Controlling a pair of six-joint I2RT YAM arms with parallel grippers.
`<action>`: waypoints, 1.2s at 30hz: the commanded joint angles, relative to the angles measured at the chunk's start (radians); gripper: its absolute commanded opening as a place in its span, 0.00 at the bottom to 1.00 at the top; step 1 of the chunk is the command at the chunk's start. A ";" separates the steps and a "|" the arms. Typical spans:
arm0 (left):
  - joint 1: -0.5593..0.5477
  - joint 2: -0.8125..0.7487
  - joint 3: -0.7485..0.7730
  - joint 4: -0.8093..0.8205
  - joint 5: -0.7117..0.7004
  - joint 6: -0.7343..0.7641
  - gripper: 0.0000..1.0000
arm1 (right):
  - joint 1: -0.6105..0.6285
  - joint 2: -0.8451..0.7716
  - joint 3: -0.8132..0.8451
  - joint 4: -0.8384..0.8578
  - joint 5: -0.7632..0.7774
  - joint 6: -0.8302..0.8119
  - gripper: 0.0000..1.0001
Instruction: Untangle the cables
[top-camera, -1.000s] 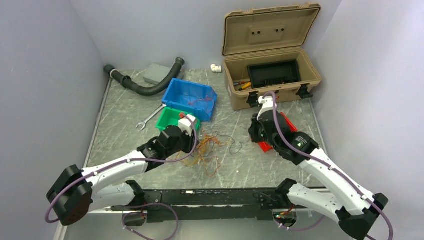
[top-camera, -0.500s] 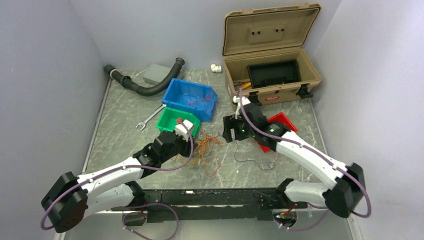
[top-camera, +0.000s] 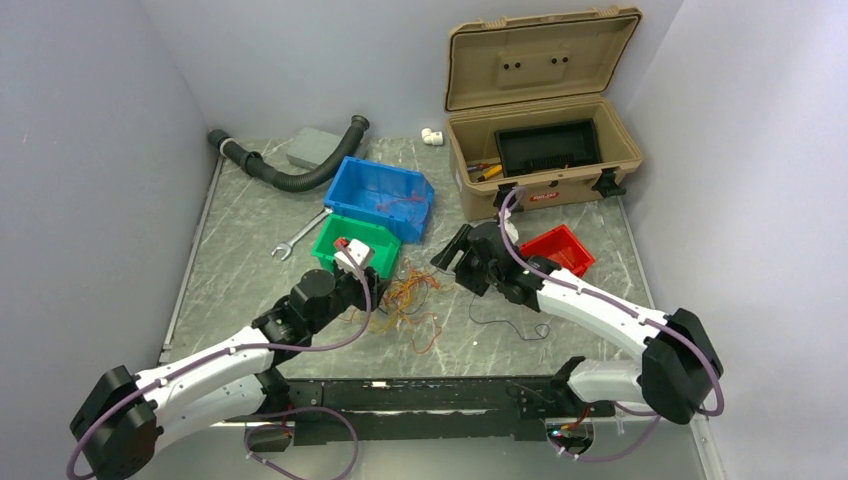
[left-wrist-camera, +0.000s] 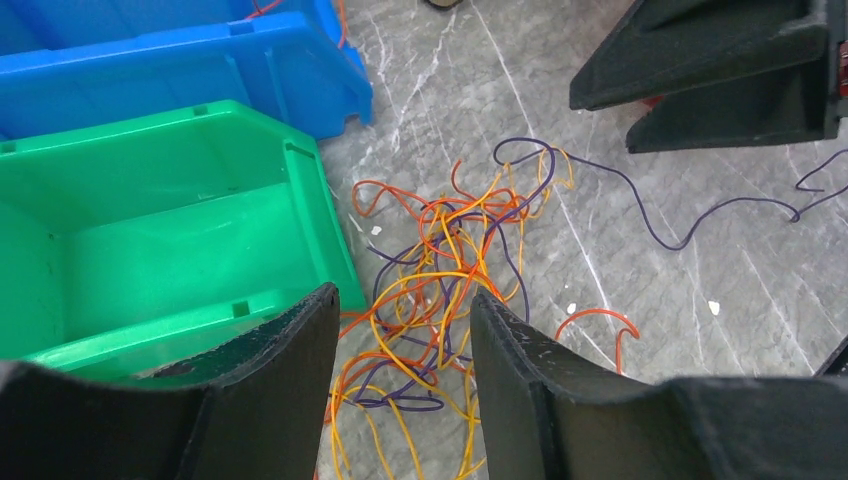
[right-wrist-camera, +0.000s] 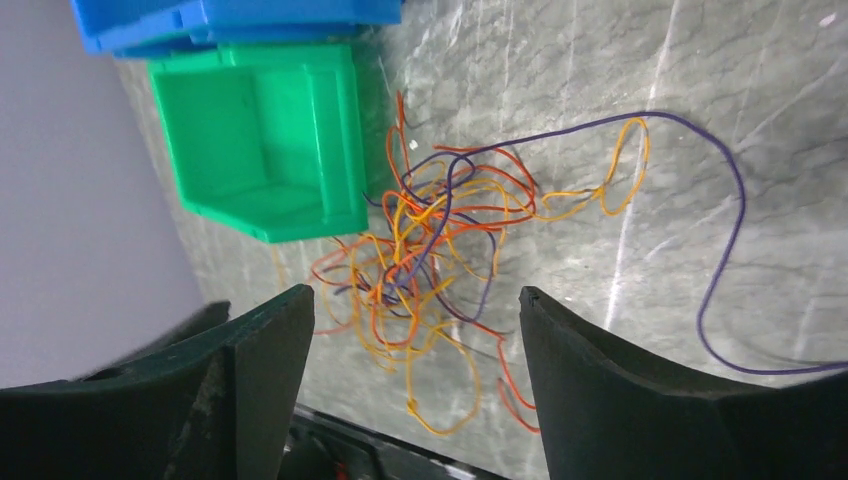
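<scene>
The cables are a loose tangle of thin orange, yellow, red and purple wires on the grey table, just right of the green bin. My left gripper hovers over the tangle's left side, open; its wrist view shows the cables below and between the spread jaws, nothing pinched. My right gripper hangs open above the tangle's right edge, and its wrist view shows the cables beyond the jaws. One long purple wire trails out of the tangle to the right.
A blue bin with a few wires sits behind the green bin. A red bin and an open tan toolbox stand right. A wrench, a black hose and a grey block lie at the back left.
My right arm swung left from the red bin to the tangle and its jaws opened. My left gripper's jaws widened and it rose slightly.
</scene>
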 joint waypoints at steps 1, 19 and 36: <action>0.003 -0.033 0.000 0.017 -0.035 -0.005 0.55 | 0.002 0.026 -0.027 0.156 0.042 0.244 0.75; 0.004 -0.086 -0.022 0.006 -0.033 0.009 0.59 | 0.017 0.133 0.059 0.132 0.025 0.214 0.09; 0.003 0.202 0.089 0.053 0.267 0.033 0.82 | 0.109 0.062 0.194 0.094 0.002 -0.093 0.00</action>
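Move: The purple strand for the right gripper lies about 2 cm ahead, 4 cm left and 5 cm below it. The tangle's middle is roughly level with it and 9 cm to its left; the strand's loose tail is some 12 cm right and 7 cm back, and the green bin 10 cm ahead and 20 cm left. From the left gripper, the tangle sits about 2 cm ahead, 6 cm right and 7 cm below, the green bin 12 cm ahead and 5 cm left. Lower the right gripper left and slightly forward onto the purple strand, close it from wide open to pinch the strand, then lift about 9 cm, drifting a little farther left at the end. Meanwhile let the left gripper ease slightly left and up, then sweep it some 4 cm right and down, slightly back, towards the tangle, opening wider. ##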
